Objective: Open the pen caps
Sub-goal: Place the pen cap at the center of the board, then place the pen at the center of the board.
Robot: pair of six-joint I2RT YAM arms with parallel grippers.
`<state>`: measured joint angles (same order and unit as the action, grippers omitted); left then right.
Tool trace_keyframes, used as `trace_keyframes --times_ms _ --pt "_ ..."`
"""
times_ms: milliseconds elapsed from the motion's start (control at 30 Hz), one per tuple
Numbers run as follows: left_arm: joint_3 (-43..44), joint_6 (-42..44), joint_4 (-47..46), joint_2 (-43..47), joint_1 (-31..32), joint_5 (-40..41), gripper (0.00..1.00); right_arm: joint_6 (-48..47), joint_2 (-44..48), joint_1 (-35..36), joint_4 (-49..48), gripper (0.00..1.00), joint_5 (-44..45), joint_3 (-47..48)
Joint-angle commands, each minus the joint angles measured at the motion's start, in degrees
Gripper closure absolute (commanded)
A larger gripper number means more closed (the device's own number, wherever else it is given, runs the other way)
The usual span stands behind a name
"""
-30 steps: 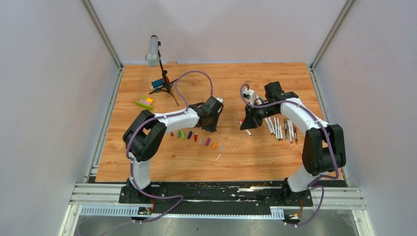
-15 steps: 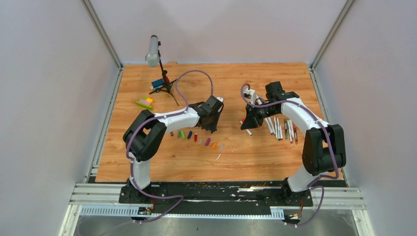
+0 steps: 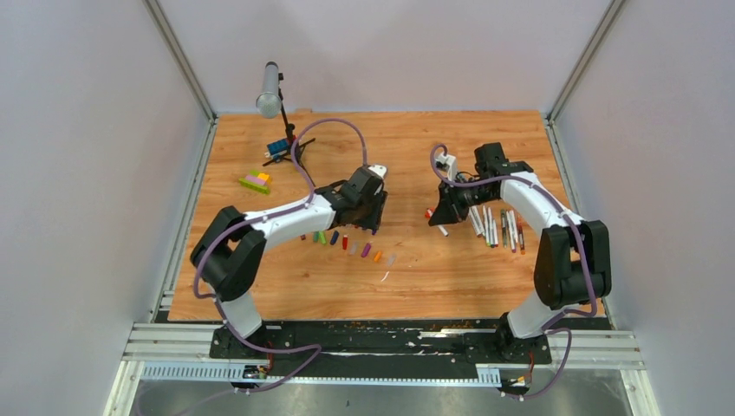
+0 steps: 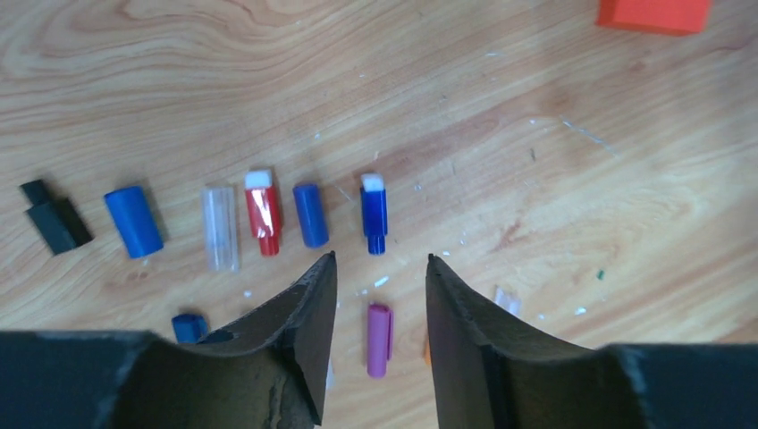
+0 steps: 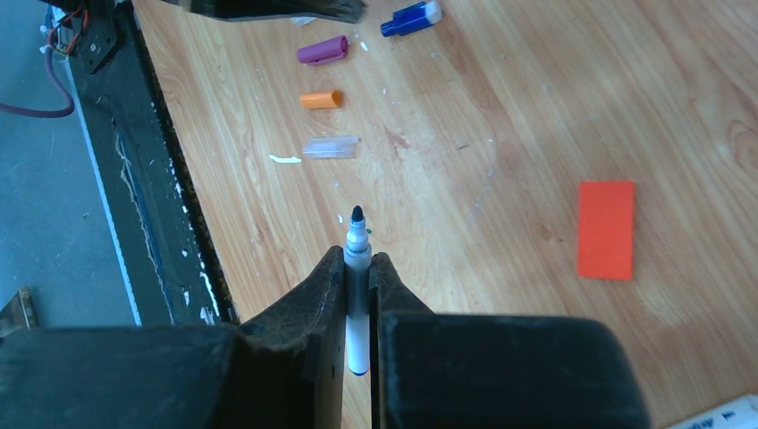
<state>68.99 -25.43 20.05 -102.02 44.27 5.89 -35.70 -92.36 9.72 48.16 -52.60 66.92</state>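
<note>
Several pen caps (image 3: pixel 345 243) lie in a row on the wooden table. In the left wrist view my left gripper (image 4: pixel 381 266) is open over them, holding nothing. A purple cap (image 4: pixel 379 340) lies on the table between its fingers, and a dark blue cap (image 4: pixel 374 214) lies just ahead of the tips. My right gripper (image 5: pixel 358 259) is shut on a grey-white pen (image 5: pixel 357 243), whose bare dark tip points toward the caps. In the top view the left gripper (image 3: pixel 371 224) and right gripper (image 3: pixel 439 215) hang apart. Loose pens (image 3: pixel 496 225) lie to the right.
An orange-red flat block (image 5: pixel 605 228) lies on the table near the right gripper. A grey microphone (image 3: pixel 269 89) on a black tripod and stacked toy bricks (image 3: pixel 255 182) stand at the back left. Purple (image 5: pixel 323 50), orange (image 5: pixel 320 99) and clear (image 5: pixel 331 147) caps lie near the black front rail (image 5: pixel 152 206).
My left gripper's jaws have opened, and the left arm's elbow has swung out to the left. The right gripper has shifted slightly right with the pen still in it.
</note>
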Motion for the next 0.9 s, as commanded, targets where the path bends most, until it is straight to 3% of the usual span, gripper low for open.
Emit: trace_keyframes --times_ms 0,167,400,867 --pt "-5.7 -0.5 -6.7 10.1 0.3 -0.1 0.49 -0.5 3.0 -3.2 -1.1 1.0 -0.4 1.1" --pt "-14.6 -1.2 -11.2 18.2 0.3 3.0 0.31 2.5 3.2 -8.7 -4.3 1.0 4.8 0.9" --pt "-24.1 -1.0 -12.7 30.7 -0.5 8.8 0.0 2.2 -2.6 -15.9 -6.0 1.0 18.7 5.5" --pt "-36.3 -2.3 -11.7 50.2 -6.3 6.9 0.0 -1.4 -22.6 -18.9 -1.3 0.98 37.8 30.3"
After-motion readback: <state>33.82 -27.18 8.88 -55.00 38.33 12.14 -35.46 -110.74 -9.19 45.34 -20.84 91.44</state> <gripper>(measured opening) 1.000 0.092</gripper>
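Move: The blue cap just set down lies on the board about 4 cm under the left hand and 1 cm ahead and to its right, with another blue cap 3 cm left of it, a red cap some 5 cm left, and the purple cap 8 cm back and 3 cm left of it. From the right hand, the bare spot past the far pen row is roughly 21 cm ahead, 21 right and 11 below; the purple-tipped marker lies 5 cm left of that spot, the front pen row about 6 ahead and 18 right of the hand. Already clear of the blue cap, the left hand backs off it, first straight up and then mainly sweeping left, some 12 cm left and 7 up with a little backward, its fingers spreading from half to wide open while they tilt up about 20 degrees. Meanwhile the right hand keeps its pinch on the uncapped marker and swings it fast to the right and then increasingly forward, about 20 cm right and 16 forward and slightly down, towards the free end of the far pen row, turning clockwise while its fingers tip steeper towards the board. ##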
